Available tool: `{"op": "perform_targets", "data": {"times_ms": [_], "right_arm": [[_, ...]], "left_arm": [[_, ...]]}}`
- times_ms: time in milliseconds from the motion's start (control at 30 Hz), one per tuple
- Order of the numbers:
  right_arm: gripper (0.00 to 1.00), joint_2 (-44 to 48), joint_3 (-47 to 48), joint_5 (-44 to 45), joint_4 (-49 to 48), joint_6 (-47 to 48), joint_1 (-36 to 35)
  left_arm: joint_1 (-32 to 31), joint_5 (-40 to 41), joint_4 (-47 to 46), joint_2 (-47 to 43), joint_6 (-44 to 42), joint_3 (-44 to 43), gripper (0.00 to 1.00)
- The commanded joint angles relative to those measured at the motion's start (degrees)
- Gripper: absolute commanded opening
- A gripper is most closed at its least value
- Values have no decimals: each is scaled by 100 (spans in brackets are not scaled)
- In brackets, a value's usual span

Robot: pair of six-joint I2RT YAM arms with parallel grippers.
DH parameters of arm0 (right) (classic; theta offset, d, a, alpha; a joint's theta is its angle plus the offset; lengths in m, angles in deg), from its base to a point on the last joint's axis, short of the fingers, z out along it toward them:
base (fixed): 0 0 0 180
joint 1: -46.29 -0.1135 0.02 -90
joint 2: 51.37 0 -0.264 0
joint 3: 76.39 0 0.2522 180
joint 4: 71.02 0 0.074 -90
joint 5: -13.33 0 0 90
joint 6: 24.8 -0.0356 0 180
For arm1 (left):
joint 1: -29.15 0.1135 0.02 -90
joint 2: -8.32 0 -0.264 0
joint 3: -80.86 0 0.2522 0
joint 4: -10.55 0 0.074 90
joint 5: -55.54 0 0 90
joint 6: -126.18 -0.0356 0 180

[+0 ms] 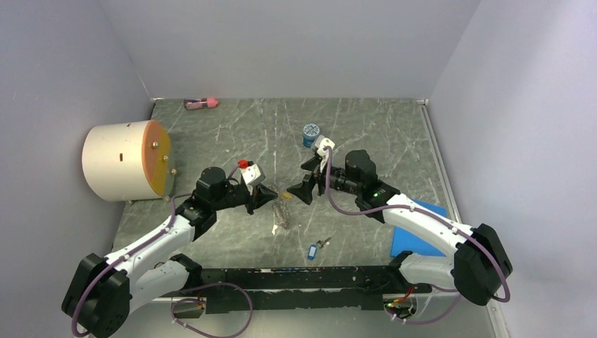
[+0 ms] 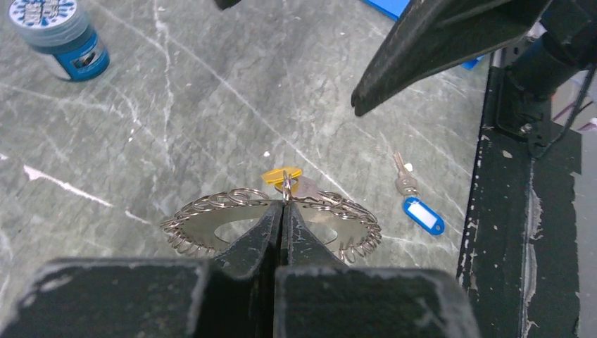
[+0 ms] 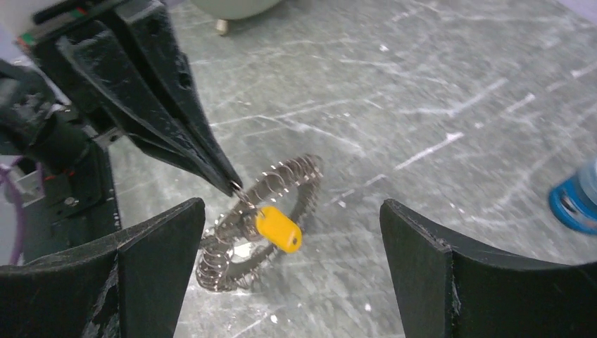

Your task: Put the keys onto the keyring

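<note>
My left gripper [image 2: 284,205] is shut on the top edge of the keyring [image 2: 211,204], a wide loop of silvery coils. The loop [image 3: 288,174] hangs tilted from the left fingertips [image 3: 224,176] well above the table. A yellow-headed key [image 3: 279,229] dangles from the loop right by that grip point, and its head [image 2: 280,174] shows behind the tips. My right gripper [image 3: 290,211] stands wide open facing the loop, with nothing between its fingers. The blue-tagged key [image 1: 315,249] lies loose on the table near the front edge, apart from both grippers [image 2: 422,211].
A blue jar [image 1: 310,134] stands behind the right gripper. A white drum with an orange face [image 1: 127,160] sits at the left. A blue pad [image 1: 415,232] lies under the right arm. A pink item [image 1: 200,103] rests at the back wall. A black rail [image 1: 296,278] lines the near edge.
</note>
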Motion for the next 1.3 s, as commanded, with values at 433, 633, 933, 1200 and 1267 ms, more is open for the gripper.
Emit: {"op": "perform_targets", "data": {"times_ms": [433, 633, 933, 1200, 1267], "right_arm": [[54, -287, -165, -3460, -1296, 460, 418], [38, -935, 372, -4517, -1221, -165, 474], [39, -969, 349, -4128, -916, 168, 348], [36, -934, 243, -3470, -615, 472, 323], [33, -900, 181, -3365, -743, 398, 329]], "left_arm": [[-19, -1538, -1354, -74, -34, 92, 3], [-15, -1615, -1324, -19, -35, 18, 3], [-17, -1575, -1312, -38, 26, -11, 3], [-15, -1575, -1316, -117, 72, -15, 3], [-19, -1566, -1288, -139, 69, -11, 3]]}}
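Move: Back and to the left of the open right hand, the yellow-tagged key sits about 4 cm back, 4 cm left and 5 cm lower. The keyring's middle is some 6 cm back, 5 cm left and 9 cm below that hand; the blue-tagged key lies on the table about 17 cm back and 5 cm right of it, some 20 cm down. From the left hand, which holds the keyring, the yellow-tagged key is about 3 cm right, level fore and aft, and just below. Swinging back about 6 cm and slightly left, the right hand turns roughly 35 degrees counter-clockwise, narrows its wide-open fingers to about a third, then sinks some 2 cm to straddle the yellow tag beside the left fingertips. The left hand keeps its pinch on the keyring, easing back and up about 3 cm each and a little right while turning slightly clockwise, then holds still. ##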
